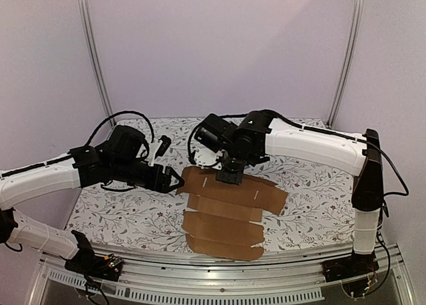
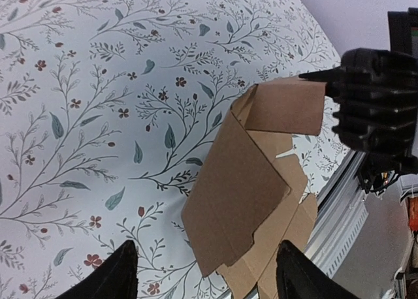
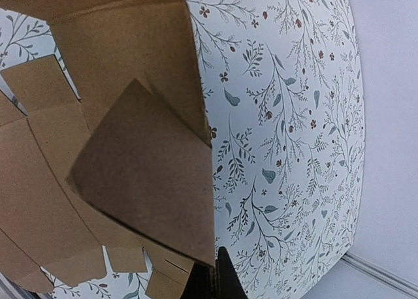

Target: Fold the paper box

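Note:
The paper box (image 1: 226, 215) is a flat brown die-cut sheet with tabs and slits, lying mid-table on the floral cloth. My right gripper (image 1: 229, 176) comes down on its far edge. In the right wrist view its fingers (image 3: 225, 283) are shut on the rim of a raised flap (image 3: 137, 175). My left gripper (image 1: 176, 183) is at the sheet's left edge, well above the table. Its dark fingertips (image 2: 117, 273) stand wide apart, and the lifted left flap (image 2: 238, 181) lies ahead of and between them, untouched. The right gripper (image 2: 326, 80) also shows at the flap's far corner.
A floral cloth (image 1: 133, 208) covers the table. An aluminium rail (image 1: 219, 268) runs along the near edge, just beyond the sheet's front flap. Lilac walls and two metal posts (image 1: 96, 58) close in the back.

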Robot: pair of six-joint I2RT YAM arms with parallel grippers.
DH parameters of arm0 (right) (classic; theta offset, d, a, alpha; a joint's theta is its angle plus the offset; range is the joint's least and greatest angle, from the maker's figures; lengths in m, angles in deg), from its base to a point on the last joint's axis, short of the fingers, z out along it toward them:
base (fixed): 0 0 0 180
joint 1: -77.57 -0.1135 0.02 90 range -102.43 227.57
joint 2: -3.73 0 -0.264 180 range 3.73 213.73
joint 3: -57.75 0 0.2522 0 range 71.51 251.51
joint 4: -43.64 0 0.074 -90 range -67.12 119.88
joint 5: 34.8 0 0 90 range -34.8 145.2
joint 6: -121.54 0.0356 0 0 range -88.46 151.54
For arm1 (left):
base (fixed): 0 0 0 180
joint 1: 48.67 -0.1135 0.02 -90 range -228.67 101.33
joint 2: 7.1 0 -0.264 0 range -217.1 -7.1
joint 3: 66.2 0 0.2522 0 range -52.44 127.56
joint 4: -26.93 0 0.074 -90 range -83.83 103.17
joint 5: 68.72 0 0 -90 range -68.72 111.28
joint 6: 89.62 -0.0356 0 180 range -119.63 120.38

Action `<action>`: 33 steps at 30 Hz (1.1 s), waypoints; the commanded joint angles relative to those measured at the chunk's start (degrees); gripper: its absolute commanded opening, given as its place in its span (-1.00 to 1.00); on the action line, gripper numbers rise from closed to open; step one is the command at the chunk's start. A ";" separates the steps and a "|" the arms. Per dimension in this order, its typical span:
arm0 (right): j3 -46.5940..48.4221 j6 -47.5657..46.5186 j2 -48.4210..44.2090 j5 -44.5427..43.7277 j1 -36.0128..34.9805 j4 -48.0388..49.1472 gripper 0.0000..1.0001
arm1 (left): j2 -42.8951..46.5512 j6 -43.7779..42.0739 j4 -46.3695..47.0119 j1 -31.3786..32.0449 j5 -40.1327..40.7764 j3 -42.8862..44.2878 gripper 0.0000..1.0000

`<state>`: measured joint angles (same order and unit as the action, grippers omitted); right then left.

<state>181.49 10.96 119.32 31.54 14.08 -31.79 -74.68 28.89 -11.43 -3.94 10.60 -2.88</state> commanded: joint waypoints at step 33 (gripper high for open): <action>2.53 5.19 -1.62 7.26 0.77 -3.13 -0.28 | -3.86 -7.79 0.84 5.94 8.40 3.01 -1.00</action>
<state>184.72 15.29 119.32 37.22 14.15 -35.57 -80.42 22.70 -10.43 0.93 18.54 0.73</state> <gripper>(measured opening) 0.287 0.007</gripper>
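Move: The paper box's left end panel lies just off the left fingertips, about 3 cm right, 1 cm ahead and 2 cm below; the closed right gripper is some 17 cm right, level. The box's near panels slope down about 15 cm right, 12 cm back and 15 cm lower. The right fingers already pinch the raised tab, its middle about 3 cm to their left; the left end panel is some 14 cm left of that hand. Ease the left gripper about 2 cm right and slightly forward and down onto the edge of the paper box's left end panel, tilting the wrist some 10 degrees, and shut its fingers fully to pinch the board. Keep the right grip on the tab meanwhile, drifting about 1.5 cm back and slightly up; only once the left is shut, start opening the right fingers, to about a third. ##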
